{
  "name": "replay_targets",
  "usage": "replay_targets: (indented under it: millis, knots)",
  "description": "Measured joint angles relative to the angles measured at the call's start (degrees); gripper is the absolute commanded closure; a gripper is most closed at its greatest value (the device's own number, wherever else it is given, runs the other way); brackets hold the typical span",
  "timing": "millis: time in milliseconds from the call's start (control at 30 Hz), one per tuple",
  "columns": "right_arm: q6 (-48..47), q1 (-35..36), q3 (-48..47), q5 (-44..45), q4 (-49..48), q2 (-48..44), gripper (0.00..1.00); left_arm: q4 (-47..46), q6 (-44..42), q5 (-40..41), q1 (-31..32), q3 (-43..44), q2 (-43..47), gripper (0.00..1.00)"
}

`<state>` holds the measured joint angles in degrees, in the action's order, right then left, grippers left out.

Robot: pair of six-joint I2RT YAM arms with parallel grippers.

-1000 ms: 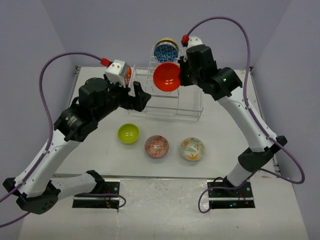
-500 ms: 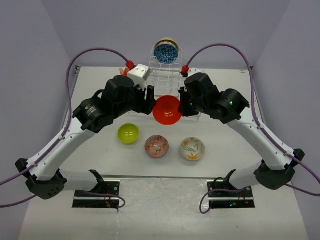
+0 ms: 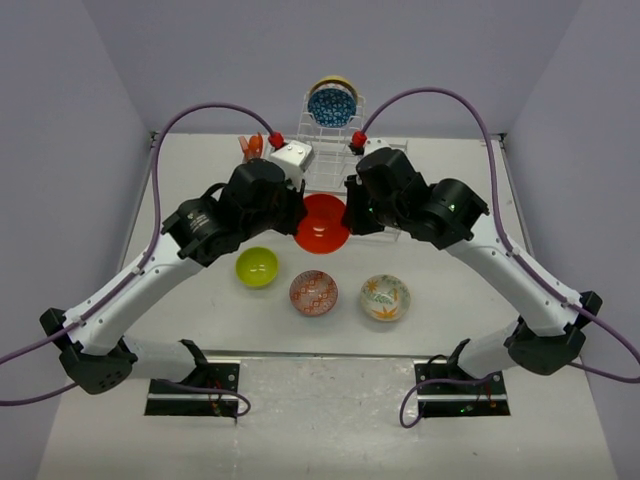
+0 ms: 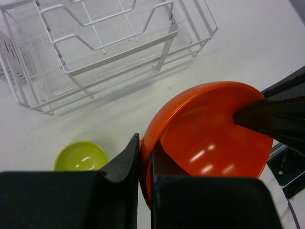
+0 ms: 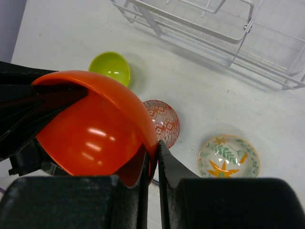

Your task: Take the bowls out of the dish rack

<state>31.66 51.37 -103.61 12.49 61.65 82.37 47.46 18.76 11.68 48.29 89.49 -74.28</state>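
Observation:
The plain orange bowl hangs in the air just in front of the white wire dish rack. My right gripper is shut on its rim. My left gripper pinches the opposite rim, one finger inside and one outside. The blue patterned bowl and the white bowl with yellow centre stand on the rack's far end. The lime green bowl, red-white patterned bowl and orange-leaf bowl sit on the table in a row.
Orange utensils stick up in the rack's side cup at the left. The near part of the rack shows only bare dividers. Both arms meet over the middle of the table.
My right gripper carried the orange bowl from the rack toward the front. My left arm swung right and its fingers came onto the bowl's left rim.

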Motion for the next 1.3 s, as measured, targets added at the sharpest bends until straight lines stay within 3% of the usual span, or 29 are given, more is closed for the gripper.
replay_targets:
  millis: [33,67,100,200,367,467,600,700,900,1300]
  knots:
    - [0.0,0.0,0.0,-0.1,0.0,0.2,0.97,0.0,0.1,0.7,0.2,-0.1,0.1,1.0]
    - [0.0,0.0,0.0,0.0,-0.2,0.3,0.85,0.0,0.2,1.2,0.3,-0.3,0.1,1.0]
    - [-0.1,0.0,0.2,0.0,-0.5,0.5,0.46,-0.1,0.6,1.8,0.3,-0.7,0.3,1.0]
    - [0.2,0.0,1.5,-0.6,-2.4,0.4,0.02,0.5,1.9,6.8,0.0,-3.9,1.8,1.0]
    - [0.3,0.3,5.4,0.9,-3.8,-1.2,0.01,2.2,7.8,15.0,-2.9,-13.9,9.0,1.0]
    - [0.3,0.2,9.3,2.0,-4.0,-4.6,0.01,1.0,9.7,14.6,-11.9,-22.7,17.0,1.0]
    - [0.3,0.0,13.3,2.6,-4.9,-10.8,0.01,-3.1,10.7,8.2,-27.4,-31.9,22.5,1.0]
    - [0.3,0.0,15.8,2.9,-5.9,-14.6,0.01,-8.4,11.2,0.5,-33.9,-37.0,20.1,1.0]
    - [0.2,0.0,20.4,2.9,-6.6,-17.3,0.01,-15.3,12.2,-10.1,-37.1,-42.9,12.0,1.0]
    - [-1.0,0.0,24.7,2.8,-8.5,-19.1,0.01,-20.6,12.1,-13.4,-37.4,-46.9,8.7,1.0]
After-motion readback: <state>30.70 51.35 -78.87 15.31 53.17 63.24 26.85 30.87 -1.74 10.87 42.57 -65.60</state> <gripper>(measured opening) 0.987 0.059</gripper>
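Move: The left hand holds the left rim of the orange bowl, whose middle lies about 6 cm to its right, 1 cm back and 3 cm lower. The green bowl sits about 12 cm left of that hand, 4 cm ahead and 29 cm below. The red patterned bowl is some 15 cm right of the green bowl and 8 cm nearer the base. From the right hand, still pinching the orange bowl's other rim, the green bowl is about 24 cm left, 4 cm ahead and 30 cm down. Left and down, turning about 35 degrees counter-clockwise, the left hand carries the orange bowl towards the green bowl once the right fingers open wide and free the rim. It sweeps some 20 cm left while sinking, then drops more steeply, tipping its fingers downward, about 22 cm lower in all; its pinch keeps. The open right hand backs off about 5 cm rightward, also sinking and drawing back slightly. ##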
